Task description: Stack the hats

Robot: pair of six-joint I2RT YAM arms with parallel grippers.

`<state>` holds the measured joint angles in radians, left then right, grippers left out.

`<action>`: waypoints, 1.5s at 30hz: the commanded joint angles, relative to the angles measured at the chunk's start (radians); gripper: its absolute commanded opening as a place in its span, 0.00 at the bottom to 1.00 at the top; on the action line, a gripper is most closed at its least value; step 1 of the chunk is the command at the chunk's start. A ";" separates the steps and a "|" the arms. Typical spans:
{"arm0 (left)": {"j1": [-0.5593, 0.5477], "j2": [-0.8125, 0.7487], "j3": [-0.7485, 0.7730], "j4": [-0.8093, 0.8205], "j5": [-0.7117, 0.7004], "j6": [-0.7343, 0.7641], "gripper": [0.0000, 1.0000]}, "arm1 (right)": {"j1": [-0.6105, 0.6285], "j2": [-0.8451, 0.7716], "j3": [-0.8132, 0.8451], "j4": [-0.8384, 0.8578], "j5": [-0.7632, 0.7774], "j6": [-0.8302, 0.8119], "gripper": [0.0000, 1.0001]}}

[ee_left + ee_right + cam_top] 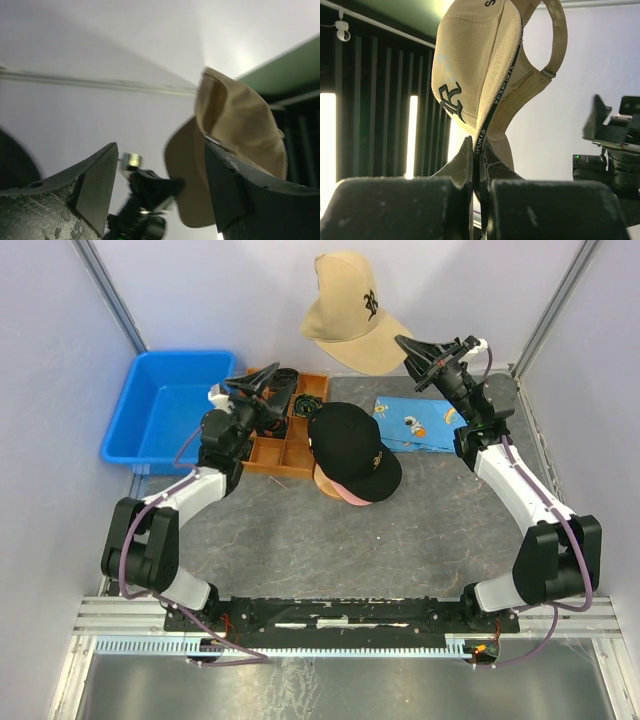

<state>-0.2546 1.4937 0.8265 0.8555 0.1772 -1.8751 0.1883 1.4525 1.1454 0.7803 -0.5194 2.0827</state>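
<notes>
My right gripper [405,345] is raised at the back right, shut on the edge of the tan hat [350,310]. In the right wrist view the hat [470,65] rises from the closed gripper [479,150], dark emblem facing left. A black hat [352,448] lies over a pink hat [347,494] at the table's middle. My left gripper [262,388] points upward over the wooden tray, open and holding nothing. The left wrist view shows the gripper [160,175] spread wide, with the tan hat [240,125] beyond it.
A blue bin [170,405] stands at the back left. Next to it a wooden divided tray [270,452] holds small black coiled bundles. A blue cartoon-print cloth [415,420] lies flat under the right arm. White walls close in the table.
</notes>
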 commanded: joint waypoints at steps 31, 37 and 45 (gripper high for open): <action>-0.229 0.287 0.469 0.398 -0.181 -0.359 0.75 | 0.045 -0.155 -0.163 0.143 0.034 0.322 0.00; -0.231 0.280 0.457 0.415 -0.204 -0.373 0.28 | 0.042 -0.154 -0.201 0.180 0.054 0.340 0.00; -0.204 0.248 0.324 0.533 -0.233 -0.410 0.07 | -0.033 -0.179 -0.304 0.228 0.019 0.360 0.00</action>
<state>-0.4770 1.7794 1.2148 1.2755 -0.0357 -2.0727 0.2024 1.3281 0.8948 0.8959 -0.4938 2.0834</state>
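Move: The beige hat hangs by its brim from the right hand; its middle is roughly 9 cm to that hand's left, 5 cm ahead and 4 cm higher. From the empty left hand it lies about 14 cm right, 1 cm ahead and 18 cm up. The stacked black hat is some 12 cm back, 14 cm right and 16 cm below the left hand. The organiser tray lies level with the left hand, 2 cm right and 31 cm below. Up about 14 cm and some 7 cm to the right the open left hand swings to the back of the beige hat, tilting its fingers upward, rolling right side up... it dips back, eases forward again and pinches the strap edge shut. The right hand keeps its brim grip, drawing back, then sinking about 4 cm. ##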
